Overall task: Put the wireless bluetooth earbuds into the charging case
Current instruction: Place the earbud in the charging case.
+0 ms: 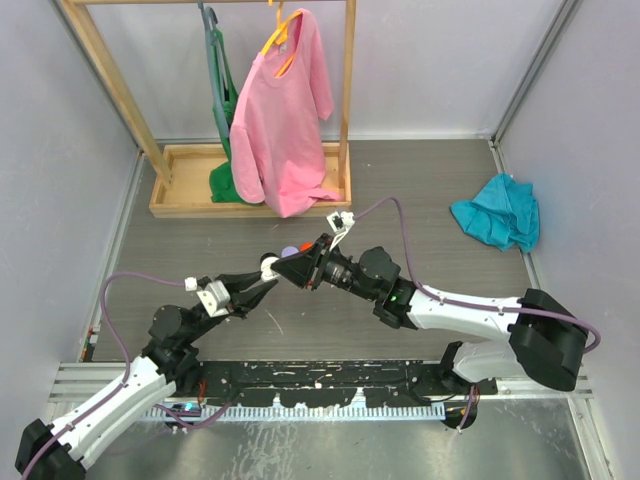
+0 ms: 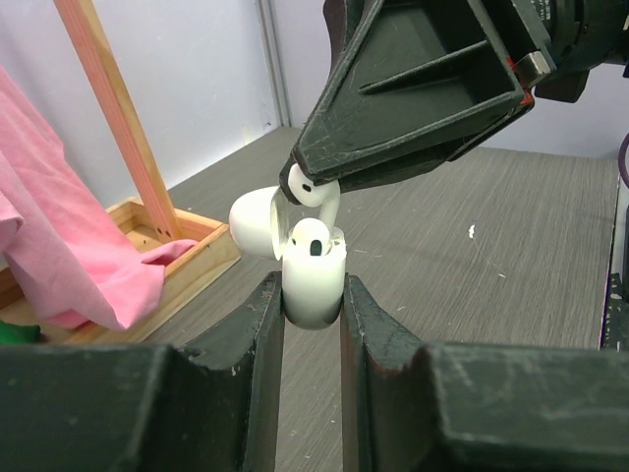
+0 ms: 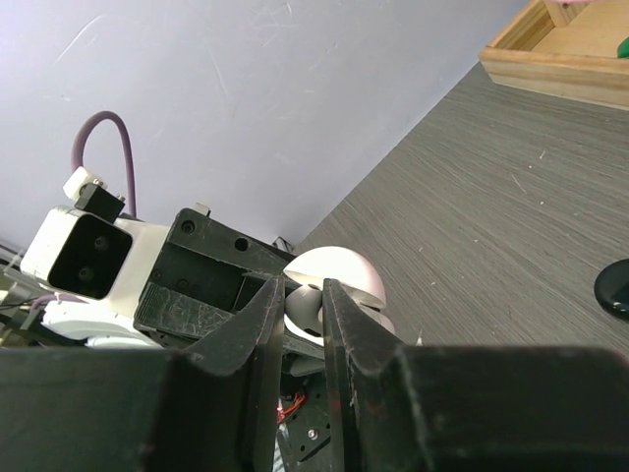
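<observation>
My left gripper (image 2: pixel 313 295) is shut on the white charging case (image 2: pixel 313 280) and holds it upright above the table, with its lid (image 2: pixel 253 221) swung open to the left. One white earbud (image 2: pixel 312 237) sits in a case slot. A second white earbud (image 2: pixel 306 187) hangs just above the case mouth, pinched in my right gripper (image 3: pixel 303 290), which reaches in level from the right. In the right wrist view this earbud (image 3: pixel 303 310) shows between the fingers, with the rounded lid (image 3: pixel 344 273) behind it. From above, both grippers meet over the case (image 1: pixel 270 266).
A wooden clothes rack (image 1: pixel 190 185) with a pink shirt (image 1: pixel 280 120) and a green garment stands at the back left. A teal cloth (image 1: pixel 497 212) lies at the back right. A small lilac piece (image 1: pixel 289 250) shows beside the grippers. A dark round thing (image 3: pixel 614 287) lies on the table.
</observation>
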Controlling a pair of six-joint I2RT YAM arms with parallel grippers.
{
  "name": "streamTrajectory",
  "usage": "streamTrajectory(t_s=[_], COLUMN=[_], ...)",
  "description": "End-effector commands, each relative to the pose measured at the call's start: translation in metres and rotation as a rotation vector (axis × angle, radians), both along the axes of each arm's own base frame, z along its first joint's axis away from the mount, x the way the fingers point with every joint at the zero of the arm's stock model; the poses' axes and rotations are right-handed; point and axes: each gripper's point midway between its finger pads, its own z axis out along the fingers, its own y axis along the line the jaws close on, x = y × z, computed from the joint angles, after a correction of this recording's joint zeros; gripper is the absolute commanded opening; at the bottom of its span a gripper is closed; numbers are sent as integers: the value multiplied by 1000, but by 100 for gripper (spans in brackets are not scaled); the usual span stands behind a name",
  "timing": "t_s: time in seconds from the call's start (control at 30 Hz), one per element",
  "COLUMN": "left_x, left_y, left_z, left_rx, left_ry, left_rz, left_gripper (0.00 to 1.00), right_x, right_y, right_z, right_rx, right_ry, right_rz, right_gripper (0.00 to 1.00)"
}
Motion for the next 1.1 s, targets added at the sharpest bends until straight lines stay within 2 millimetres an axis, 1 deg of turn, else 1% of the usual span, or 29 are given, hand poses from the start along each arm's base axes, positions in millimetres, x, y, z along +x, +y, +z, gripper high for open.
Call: streamTrajectory(t_s=[0.0,0.13,0.23,0.33,0.43,0.53,0.67,0.8,1.07], left_x=[-2,-1,-2,-1,-1,-1,-1,0,-1], left_y=[3,4,4,5,5,5,5,5,2], left_z=[21,20,21,22,22,21,21,21,20], left_rx=[-53,-53,-55,-58,-59,-58,-58,-57,-47], left_ry=[-64,-63,-64,-66,-65,-64,-64,-62,-54], left_rz=[11,13,11,16,18,20,18,20,5], left_gripper=[0,0,0,0,0,0,0,0,0], right_x=[-5,-5,0,3,3,3,3,5,4], right_y=[3,5,5,2,0,-1,-2,-8,-17], right_z=[24,22,14,6,4,4,2,7,25], right_rx=[96,100,82,74,71,69,64,46,-108], right_ry=[-12,14,40,67,73,75,76,42,-134], right_rz=[18,20,-14,-41,-53,-61,-65,-89,-73], right_gripper=[21,21,22,26,29,34,38,45,62])
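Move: The right hand holds an earbud at the open charging case, whose middle is only about 2 cm to its left, level fore and aft and some 2 cm lower. About 22 cm below on the table, the purple disc lies some 16 cm ahead, the black disc 16 cm ahead and 5 cm left, and the orange disc 17 cm ahead and 5 cm right. For the left hand, the case is in its grip, centred about 1 cm ahead, 1 cm right and 1 cm up from the hand point. Slightly left and then down by roughly 1.5 cm, the right hand brings the earbud into the open case, its fingers tipping down about 5 degrees. They spread to over twice their gap, letting go of the earbud, and the hand draws off about 1 cm to the right. The left hand stays put, keeping its grip on the case. ##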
